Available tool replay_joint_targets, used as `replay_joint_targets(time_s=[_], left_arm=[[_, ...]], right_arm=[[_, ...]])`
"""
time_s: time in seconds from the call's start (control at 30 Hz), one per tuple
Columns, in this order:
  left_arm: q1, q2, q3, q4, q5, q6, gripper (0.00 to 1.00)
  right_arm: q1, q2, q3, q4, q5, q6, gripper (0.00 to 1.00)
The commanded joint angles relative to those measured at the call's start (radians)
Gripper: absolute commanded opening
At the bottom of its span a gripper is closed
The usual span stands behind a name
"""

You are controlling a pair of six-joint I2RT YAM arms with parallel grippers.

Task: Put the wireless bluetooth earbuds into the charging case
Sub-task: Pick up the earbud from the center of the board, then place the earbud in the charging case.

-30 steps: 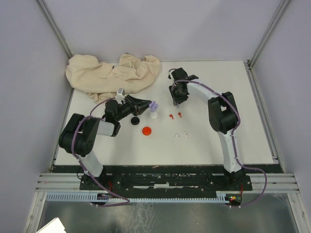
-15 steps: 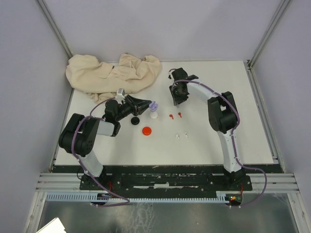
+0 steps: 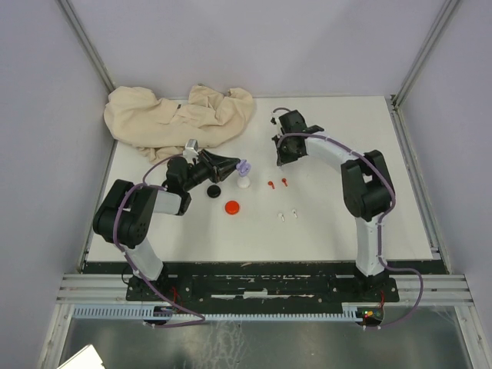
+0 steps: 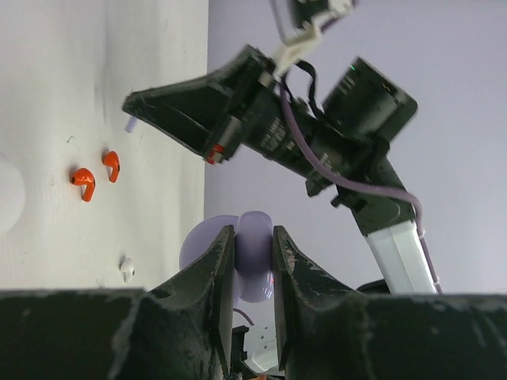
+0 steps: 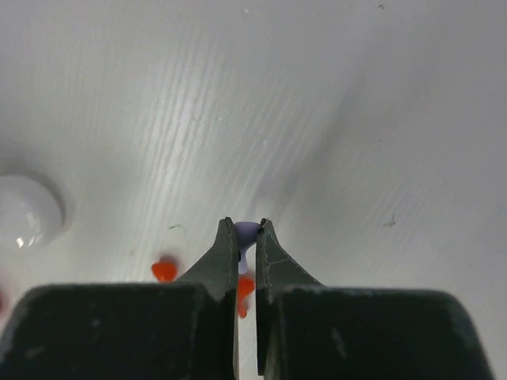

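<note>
My left gripper (image 4: 253,236) is shut on the open purple charging case (image 4: 255,255), held off the table; in the top view the case (image 3: 244,167) shows at the left gripper (image 3: 237,166) tip. My right gripper (image 5: 247,226) is shut on a purple earbud (image 5: 246,232), its stem hanging between the fingers above the table. The top view has the right gripper (image 3: 282,159) a little right of the case. Two red earbuds (image 3: 270,184) (image 3: 284,182) lie below it, and two white earbuds (image 3: 282,217) (image 3: 293,214) lie nearer the front.
A white disc (image 3: 244,182), a black disc (image 3: 214,190) and a red disc (image 3: 232,206) lie near the left gripper. A crumpled beige cloth (image 3: 177,115) covers the back left of the white table (image 3: 369,192).
The right gripper has shut on the purple earbud. The right arm's elbow has swung to the right and its wrist has shifted slightly. The left arm has not moved.
</note>
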Motion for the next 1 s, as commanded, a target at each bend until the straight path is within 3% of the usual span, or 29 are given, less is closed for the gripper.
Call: replay_joint_targets(time_s=[0.0,0.23,0.33,0.43,0.7,0.97], left_arm=[[-0.018,-0.038,0.044,0.022,0.011,0.05,0.03],[-0.044,-0.006,0.064,0.066,0.005,0.008,0.03],[-0.053,0.016,0.069,0.11,0.005,-0.026,0.03],[-0.06,0.036,0.076,0.153,0.006,-0.06,0.03],[-0.073,0.041,0.1,0.147,-0.003,-0.07,0.03],[-0.073,0.043,0.1,0.166,-0.008,-0.088,0.03]], right_arm=[[-0.001,-0.315,-0.194,0.348,-0.092,-0.005,0.01],[0.012,-0.642,-0.623,0.918,-0.2,0.029,0.01],[0.027,-0.702,-0.763,1.171,-0.224,0.025,0.01],[0.055,-0.715,-0.831,1.314,-0.252,-0.039,0.01],[0.141,-0.683,-0.906,1.486,-0.269,-0.163,0.02],[0.179,-0.669,-0.91,1.464,-0.268,-0.204,0.02]])
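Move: My right fingers already pinch the purple earbud just above the board. The open purple charging case, held in my left hand, is about 10 cm back, 12 cm left and 13 cm above my right hand. Two red earbuds lie under 3 cm below: one 6 cm back and 3 cm left, the other 5 cm back and 2 cm right. From my left hand the pinched earbud is roughly 10 cm ahead, 12 cm right and 13 cm down. I keep the earbud pinched and whip my right hand some 20 cm up off the board, then ease it back and left towards the case, swinging the wrist from steeply down to level, fingers forward-left, facing my left hand. Meanwhile my left hand, still gripping the case, brings it about 3 cm right and slightly up. ##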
